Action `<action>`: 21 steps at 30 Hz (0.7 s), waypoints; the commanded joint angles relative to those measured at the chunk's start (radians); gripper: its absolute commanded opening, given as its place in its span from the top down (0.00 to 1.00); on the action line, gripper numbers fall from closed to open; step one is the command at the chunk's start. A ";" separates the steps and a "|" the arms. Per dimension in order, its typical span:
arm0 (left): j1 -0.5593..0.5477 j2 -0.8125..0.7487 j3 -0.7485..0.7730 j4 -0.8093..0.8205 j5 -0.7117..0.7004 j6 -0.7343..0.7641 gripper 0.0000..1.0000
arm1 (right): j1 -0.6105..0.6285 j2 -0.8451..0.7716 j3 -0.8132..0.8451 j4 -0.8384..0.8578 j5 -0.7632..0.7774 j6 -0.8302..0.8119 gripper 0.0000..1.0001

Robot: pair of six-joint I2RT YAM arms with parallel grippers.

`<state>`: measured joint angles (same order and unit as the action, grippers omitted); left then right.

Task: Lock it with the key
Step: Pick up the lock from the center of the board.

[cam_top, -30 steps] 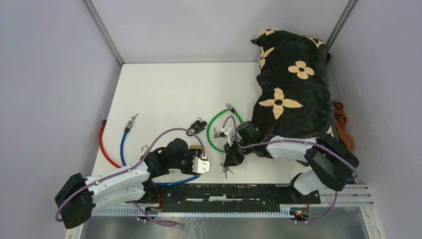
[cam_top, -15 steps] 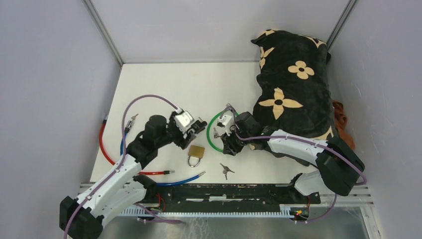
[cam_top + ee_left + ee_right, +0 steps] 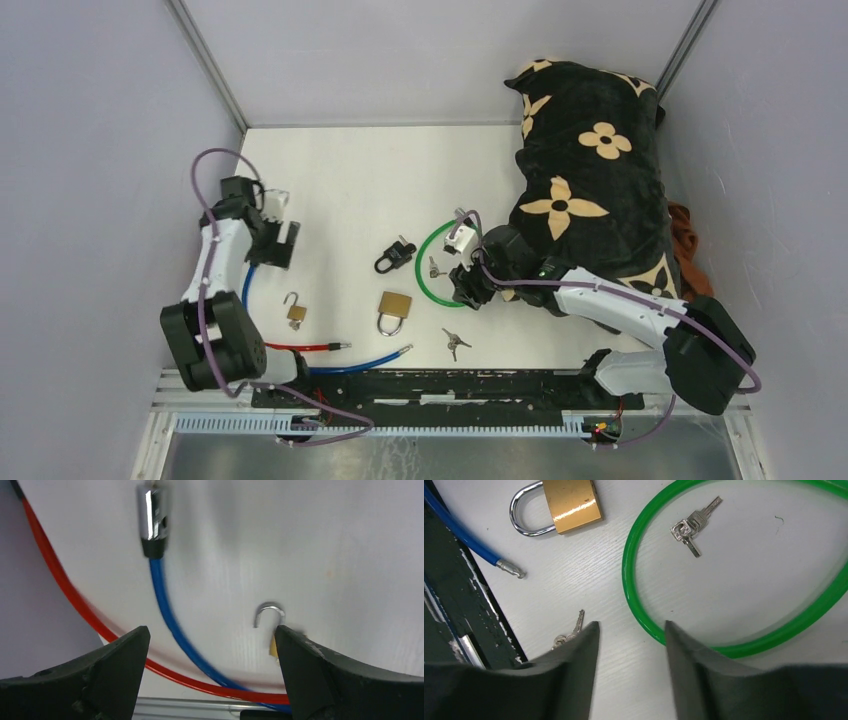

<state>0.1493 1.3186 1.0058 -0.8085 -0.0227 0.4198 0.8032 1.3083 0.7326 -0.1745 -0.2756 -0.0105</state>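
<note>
A brass padlock (image 3: pixel 395 308) with its shackle down lies on the white table, and shows in the right wrist view as the padlock (image 3: pixel 570 502). A pair of keys (image 3: pixel 455 342) lies to its right, partly hidden by my finger as the keys (image 3: pixel 569 634). Another key pair (image 3: pixel 691 526) rests inside the green cable loop (image 3: pixel 634 575). My right gripper (image 3: pixel 466 293) (image 3: pixel 631 626) hovers open over the loop's near edge, holding nothing. Far left, my left gripper (image 3: pixel 275 244) (image 3: pixel 212 635) is wide open above the blue cable (image 3: pixel 165 600). A small brass padlock (image 3: pixel 295 310) with an open shackle (image 3: pixel 268 614) lies nearby.
A red cable (image 3: pixel 212 295) and the blue cable (image 3: pixel 365 362) curve along the left and front. A black lock (image 3: pixel 393 255) lies mid-table. A large black flowered cushion (image 3: pixel 590 170) fills the back right. A black rail (image 3: pixel 450 385) runs along the near edge.
My left arm swung from the front centre to the far left and opened, leaving the brass padlock on the table. My right gripper opened, left the keys down, and drew back over the green loop.
</note>
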 commanded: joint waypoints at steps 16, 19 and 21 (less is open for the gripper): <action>0.416 0.274 -0.033 0.162 0.085 0.139 0.24 | 0.003 -0.311 -0.087 -0.071 0.140 0.051 0.02; 0.454 0.335 -0.027 0.188 0.087 0.144 0.25 | 0.009 -0.354 -0.100 -0.070 0.148 0.076 0.02; 0.456 0.378 -0.023 0.186 0.085 0.155 0.25 | 0.012 -0.372 -0.112 -0.063 0.151 0.088 0.02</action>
<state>0.5827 1.6382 0.9741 -0.6830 0.0444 0.5247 0.8055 0.9821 0.6373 -0.2543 -0.1547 0.0284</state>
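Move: The head of the blue cable lock lies about 3 cm ahead of the left hand, 8 cm to its left and 11 cm below, with the blue cable running back from it. The red cable's far end is some 6 cm ahead and 19 cm left; the small open padlock is 12 cm back and 2 cm right. From the right hand, the blue lock's head is roughly 13 cm ahead, 50 cm left and 10 cm below. No contact can be made out: the left hand heads for the blue cable lock, first sweeping left and a little back, then sinking, about 10 cm left and 9 cm down in all. It turns some 20 degrees counter-clockwise, its wide-open fingers narrowing to three-quarters astride the cable behind the collar. The right hand rises and draws right from the loose keys, opening fully. ##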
